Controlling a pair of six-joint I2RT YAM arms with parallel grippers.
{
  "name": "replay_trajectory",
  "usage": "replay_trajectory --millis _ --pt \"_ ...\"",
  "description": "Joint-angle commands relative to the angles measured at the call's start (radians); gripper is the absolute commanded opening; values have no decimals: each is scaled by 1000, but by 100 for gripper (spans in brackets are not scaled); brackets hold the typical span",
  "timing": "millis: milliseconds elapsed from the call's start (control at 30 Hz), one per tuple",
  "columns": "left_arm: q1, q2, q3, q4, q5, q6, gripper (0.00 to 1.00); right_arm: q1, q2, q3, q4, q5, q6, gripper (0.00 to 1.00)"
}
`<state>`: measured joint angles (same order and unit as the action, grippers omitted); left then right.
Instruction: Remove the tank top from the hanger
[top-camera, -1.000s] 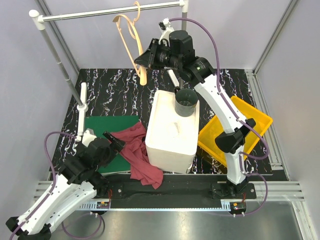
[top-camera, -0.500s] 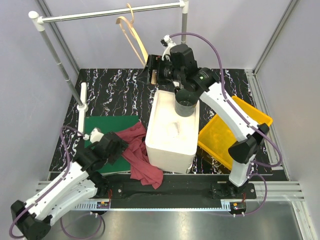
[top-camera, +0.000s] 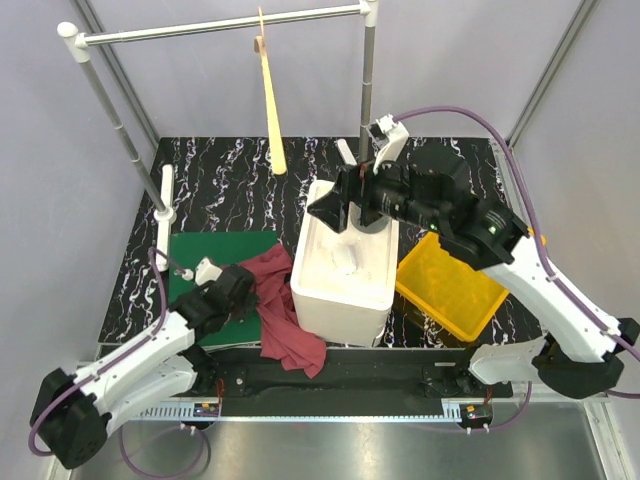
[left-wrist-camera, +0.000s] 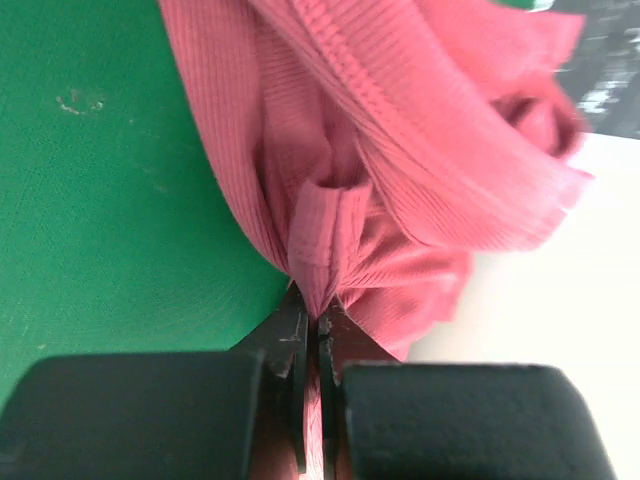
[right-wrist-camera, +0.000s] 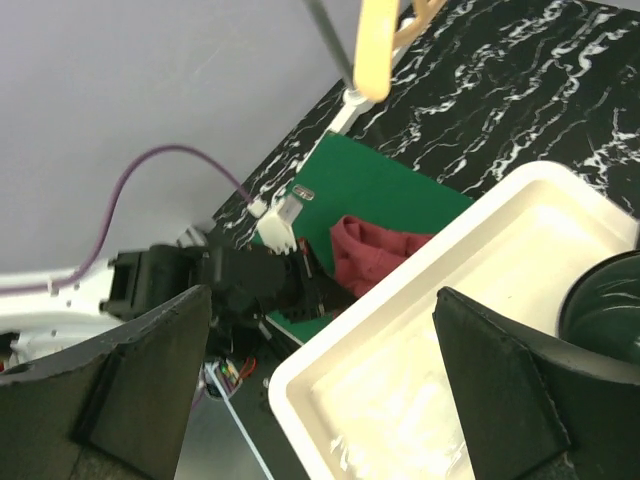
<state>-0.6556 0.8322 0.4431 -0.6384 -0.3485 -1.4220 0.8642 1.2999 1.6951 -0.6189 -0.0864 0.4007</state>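
The maroon tank top (top-camera: 285, 312) lies crumpled on the table, partly on the green mat (top-camera: 205, 250) and against the white tub. It hangs on nothing. My left gripper (top-camera: 250, 290) is at its left edge, shut on a fold of the cloth (left-wrist-camera: 400, 150), which is pinched between the fingertips (left-wrist-camera: 318, 330). The tan wooden hanger (top-camera: 270, 100) hangs bare from the grey rail, edge-on to the camera. My right gripper (top-camera: 335, 205) is wide open above the tub and holds nothing. Its wrist view shows the hanger's tip (right-wrist-camera: 378, 45) and the tank top (right-wrist-camera: 375, 250) beyond the open gripper (right-wrist-camera: 322, 292).
A large white tub (top-camera: 345, 270) stands mid-table with a dark cup (right-wrist-camera: 610, 300) at its far end. A yellow bin (top-camera: 450, 285) sits to its right. The grey rail (top-camera: 200, 25) spans the back on two posts, with a short white post (top-camera: 165, 195) by the mat.
My left gripper has shut on the tank top's edge. My right gripper has let go of the hanger, opened and drawn back over the tub. The hanger has swung back to hang straight.
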Motion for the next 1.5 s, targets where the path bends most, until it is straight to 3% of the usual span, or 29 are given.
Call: replay_trajectory --millis 0,100,233,367,567,767,1000,1133,1167,1233,1267,1300,1333,1367,1433,1467 --pt "8 -197 32 -16 -73 43 0 96 -28 -43 -15 40 -152 100" --pt "8 -335 136 -99 -121 119 0 154 -37 -72 -5 39 -204 100" --pt "8 -427 307 -90 -89 297 0 258 -44 -104 54 25 -279 100" --pt "8 -407 527 -81 2 443 0 341 10 -80 103 4 -352 100" --pt "10 -349 742 -52 165 505 0 407 142 -23 197 -21 -420 100" --pt "8 -326 804 25 389 514 0 424 231 26 332 -15 -444 99" --pt "10 -334 798 172 542 491 0 435 283 60 439 -90 -418 99" --pt "10 -321 830 180 568 497 0 437 266 -3 513 -98 -378 79" --pt "8 -321 838 181 562 500 0 435 262 -17 527 -95 -372 64" --pt "10 -327 844 181 553 506 0 437 254 -37 548 -93 -358 48" --pt "10 -328 847 187 546 509 0 437 254 -35 550 -85 -355 27" --pt "8 -329 849 192 545 511 0 437 256 -31 550 -76 -346 14" --pt "10 -331 849 192 542 515 5 435 254 -20 548 -64 -342 4" --pt "8 -334 849 192 536 521 17 435 249 -17 548 -27 -341 0" --pt "8 -349 845 192 525 549 43 434 236 3 539 16 -349 0" --pt "10 -358 844 194 514 564 49 434 231 15 527 69 -356 0"
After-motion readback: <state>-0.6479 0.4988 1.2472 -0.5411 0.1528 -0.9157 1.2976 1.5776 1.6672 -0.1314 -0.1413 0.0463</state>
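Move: The tank top lies on the green board, its edge already shut in the left fingers; its middle is about 6 cm to that hand's right, 1 cm back and 3 cm lower. From there the white bin stands roughly 19 cm right, 5 cm ahead. From the open right hand, the tank top's middle is some 16 cm left, 5 cm back and 38 cm down; the empty hanger hangs about 18 cm ahead, 13 cm left, slightly higher. Straight up and fast, some 40 cm, the left hand hauls the pinched tank top, easing back and turning clockwise while its fingers tip up from steeply down. The right hand sweeps left about 18 cm and back 11 cm, open, turning counter-clockwise, and closes on the raised cloth beside the left fingers, which then begin to part. ##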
